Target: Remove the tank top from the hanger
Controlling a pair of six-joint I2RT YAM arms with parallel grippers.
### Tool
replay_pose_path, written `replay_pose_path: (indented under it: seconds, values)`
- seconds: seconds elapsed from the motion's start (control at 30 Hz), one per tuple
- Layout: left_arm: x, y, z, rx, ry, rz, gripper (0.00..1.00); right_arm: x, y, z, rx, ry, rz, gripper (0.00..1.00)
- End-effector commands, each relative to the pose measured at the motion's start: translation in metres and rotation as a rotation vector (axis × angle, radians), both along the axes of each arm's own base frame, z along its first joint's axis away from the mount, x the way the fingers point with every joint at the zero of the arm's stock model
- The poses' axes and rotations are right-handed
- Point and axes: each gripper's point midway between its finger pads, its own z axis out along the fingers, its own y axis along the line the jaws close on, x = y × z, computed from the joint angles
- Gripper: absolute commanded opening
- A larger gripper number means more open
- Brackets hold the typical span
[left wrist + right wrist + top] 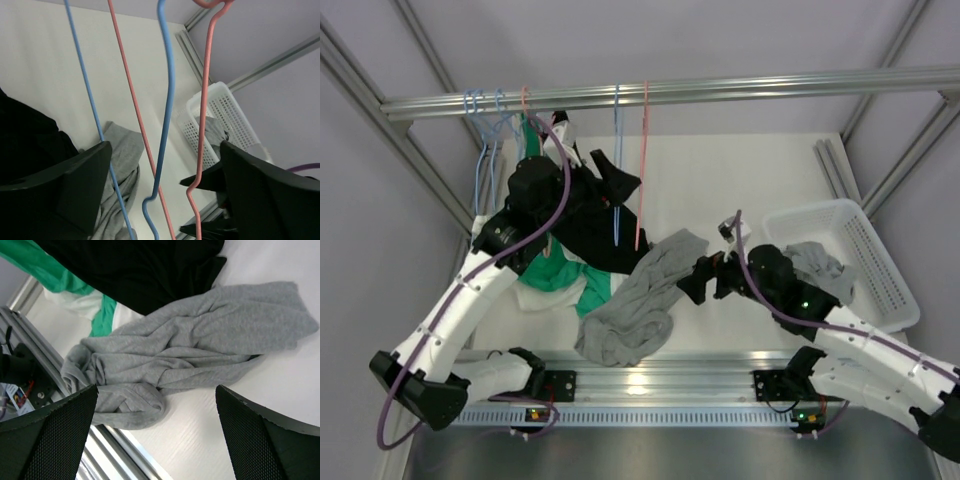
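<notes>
The grey tank top (632, 300) lies crumpled on the white table, off any hanger, and fills the right wrist view (200, 345). My right gripper (705, 278) hovers just above its right edge, open (157, 390), with nothing between its fingers. My left gripper (617, 183) is raised to the hangers and open (165, 150). A bare blue hanger (167, 100) and a bare pink hanger (202, 100) pass between its fingers without being gripped. In the top view these two, blue hanger (616, 150) and pink hanger (645, 160), dangle from the rail (720, 90).
A black garment (585, 225) and a green one (560, 275) hang from the rail behind the left arm. More hangers (485, 120) crowd the rail's left end. A white basket (880, 270) holding grey cloth stands at the right. An aluminium frame runs along the table's near edge.
</notes>
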Motion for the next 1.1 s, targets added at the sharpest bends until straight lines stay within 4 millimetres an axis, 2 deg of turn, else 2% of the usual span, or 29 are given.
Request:
replay_pose_path:
  seconds: [0.0, 0.03, 0.07, 0.1, 0.17, 0.2, 0.27, 0.3, 0.37, 0.4, 0.5, 0.53, 0.57, 0.7, 0.9, 1.0, 1.07]
  values:
    - [-0.022, 0.020, 0.025, -0.028, -0.080, 0.040, 0.99, 0.002, 0.032, -0.009, 0.060, -0.002, 0.091, 0.99]
    - [-0.023, 0.026, 0.022, -0.016, -0.087, 0.059, 0.99, 0.004, 0.034, -0.017, 0.045, 0.001, 0.092, 0.99]
    - [-0.034, 0.034, 0.031, -0.022, -0.125, 0.066, 0.99, 0.002, 0.040, -0.035, 0.004, 0.024, 0.106, 0.99]
    - [-0.048, 0.049, 0.031, -0.019, -0.156, 0.094, 0.99, 0.005, 0.049, -0.054, -0.066, 0.014, 0.106, 0.99]
    - [-0.052, 0.054, 0.029, -0.015, -0.162, 0.106, 0.99, 0.010, 0.049, -0.060, -0.104, -0.003, 0.085, 0.99]
    - [-0.059, 0.067, 0.025, -0.004, -0.171, 0.146, 0.99, 0.011, 0.052, -0.072, -0.147, 0.003, 0.077, 1.00]
    - [-0.073, 0.083, 0.026, 0.000, -0.208, 0.176, 0.99, 0.018, 0.055, -0.079, -0.165, -0.005, 0.056, 0.99]
    - [-0.072, 0.092, 0.012, 0.026, -0.189, 0.222, 0.99, 0.020, 0.057, -0.090, -0.186, 0.010, 0.054, 0.99]
    - [-0.087, 0.110, 0.015, 0.018, -0.236, 0.267, 0.99, 0.023, 0.063, -0.093, -0.187, 0.007, 0.056, 0.99]
    - [-0.087, 0.118, 0.004, 0.033, -0.231, 0.301, 0.99, 0.022, 0.065, -0.102, -0.207, 0.016, 0.057, 0.99]
    - [-0.105, 0.139, 0.005, 0.026, -0.300, 0.350, 0.99, 0.027, 0.072, -0.116, -0.245, 0.015, 0.046, 0.99]
    - [-0.105, 0.145, -0.006, 0.044, -0.294, 0.376, 0.99, 0.028, 0.074, -0.119, -0.252, 0.014, 0.041, 0.99]
    - [-0.113, 0.153, -0.004, 0.042, -0.324, 0.389, 0.99, 0.030, 0.076, -0.120, -0.258, 0.008, 0.028, 0.99]
    - [-0.116, 0.166, -0.026, 0.118, -0.300, 0.428, 0.99, 0.027, 0.089, -0.121, -0.253, -0.035, 0.016, 0.99]
    - [-0.114, 0.166, -0.066, 0.252, -0.234, 0.397, 0.99, 0.031, 0.085, -0.098, -0.226, -0.120, -0.084, 0.99]
    - [-0.113, 0.165, -0.078, 0.265, -0.217, 0.392, 0.99, 0.038, 0.083, -0.103, -0.272, -0.129, -0.115, 0.99]
    - [-0.114, 0.164, -0.076, 0.267, -0.224, 0.379, 0.99, 0.044, 0.081, -0.114, -0.333, -0.118, -0.143, 0.99]
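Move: The grey tank top lies roughly 11 cm left of the right hand, about 1 cm ahead and 18 cm below; the black top hangs around 20 cm left of that hand, 14 cm ahead and 5 cm lower. From the left hand, the grey tank top is some 12 cm back, 3 cm right and 36 cm down; the emptied blue hanger is right between its opening fingers. The open right hand sinks about 15 cm and leftward towards the grey tank top; the left leaves the hanger leftward-back. ##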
